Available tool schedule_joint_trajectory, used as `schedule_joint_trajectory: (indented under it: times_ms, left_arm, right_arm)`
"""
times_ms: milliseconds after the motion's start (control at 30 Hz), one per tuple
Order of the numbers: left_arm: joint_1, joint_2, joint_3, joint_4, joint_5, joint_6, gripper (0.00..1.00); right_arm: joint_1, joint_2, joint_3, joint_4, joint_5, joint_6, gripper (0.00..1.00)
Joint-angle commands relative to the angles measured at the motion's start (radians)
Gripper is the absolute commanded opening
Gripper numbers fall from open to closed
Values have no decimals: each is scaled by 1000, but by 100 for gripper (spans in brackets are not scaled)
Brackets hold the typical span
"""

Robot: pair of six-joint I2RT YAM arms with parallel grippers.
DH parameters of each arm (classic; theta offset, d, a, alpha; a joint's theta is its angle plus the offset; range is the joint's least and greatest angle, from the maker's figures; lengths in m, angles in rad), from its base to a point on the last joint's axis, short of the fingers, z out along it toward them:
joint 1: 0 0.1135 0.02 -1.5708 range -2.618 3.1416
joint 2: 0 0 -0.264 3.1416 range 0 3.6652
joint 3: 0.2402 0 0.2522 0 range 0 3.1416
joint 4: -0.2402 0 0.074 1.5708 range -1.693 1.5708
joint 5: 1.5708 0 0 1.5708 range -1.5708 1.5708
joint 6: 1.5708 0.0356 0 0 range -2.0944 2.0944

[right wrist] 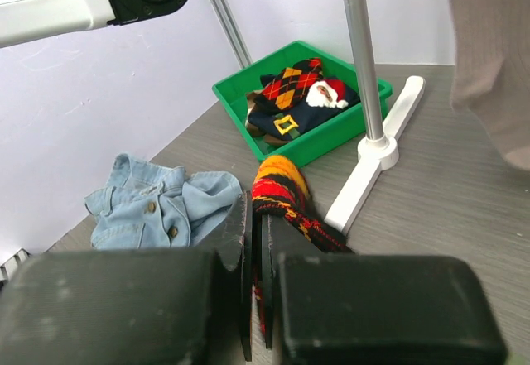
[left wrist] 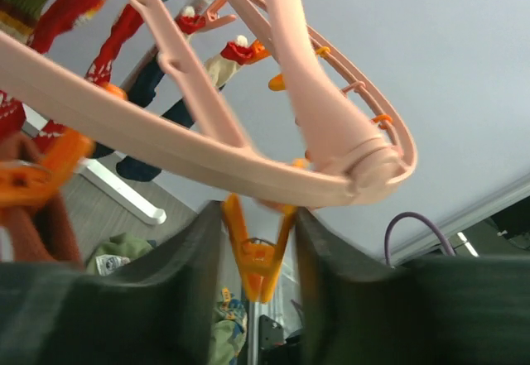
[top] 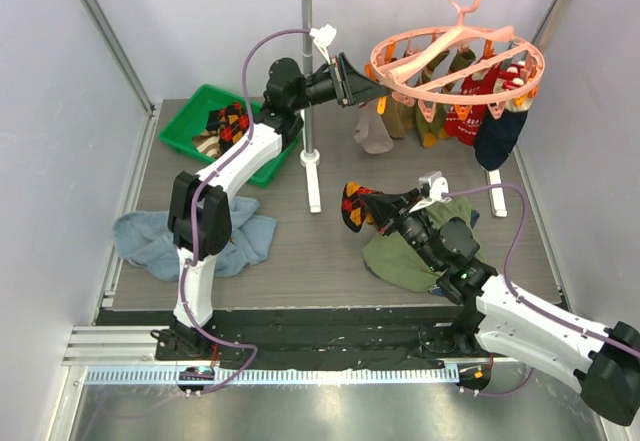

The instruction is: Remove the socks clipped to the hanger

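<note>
The salmon-pink round hanger point(top: 455, 59) hangs by its hook from the rail, with several socks point(top: 465, 121) clipped under it: red, navy, olive. My left gripper point(top: 375, 89) is at its left rim. In the left wrist view the left gripper point(left wrist: 258, 214) is partly open around the arms of an orange peg point(left wrist: 257, 257) under the hanger ring point(left wrist: 207, 154). A grey sock point(top: 372, 131) hangs just below it. My right gripper point(top: 368, 206) is well above the table, and in its wrist view the right gripper point(right wrist: 257, 216) is shut on a red, yellow and black sock point(right wrist: 281, 187).
A green tray point(top: 183, 109) at the back left holds several socks. The grey-and-white rail stand point(top: 308, 81) rises between tray and hanger, its foot point(top: 312, 176) on the table. A blue denim garment point(top: 150, 236) lies front left, an olive garment point(top: 400, 256) under my right arm.
</note>
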Motion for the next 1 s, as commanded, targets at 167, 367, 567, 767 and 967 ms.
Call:
schedule_joint_trajectory:
  times_ms: [167,367,567,767,967]
  left_arm:
    - [19,-135,-188,-61,-47,108,73]
    - [24,-292,-330,-302,-89,354,83]
    - [24,-427,-458,-511,-81,558,86]
    - [22,-511,-608,-571,3,633,88]
    - [6,-490,-614,-597,83,615,88]
  right_arm:
    - [4,-92,0,-71,62,66,4]
    - [5,-106,20,-128,77,78,4]
    - [5,-95,84,-193,96,113,2]
    - [4,-100,95,-170,100,163,1]
    - [5,-100,98,-121,71,176,1]
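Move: The black, red and yellow argyle sock droops from the closed right fingers, its middle some 3 cm below, 2 cm ahead and 3 cm left of that hand. From the left hand it lies about 14 cm back, 5 cm left and 19 cm below. The emptied orange clip is right at the left fingertips. The hanger ring's middle is roughly 15 cm right and 6 cm ahead; a pale sock hangs some 18 cm below, 2 cm ahead and 1 cm left. Towards the argyle sock, already off its clip and still pinched by the right fingers, the left hand lets go of the orange clip and opens wide. It drops about 8 cm first, then comes back and left, then down again, rolling some 30 degrees so its fingers dip. The right hand eases a little right and tips slightly down. ##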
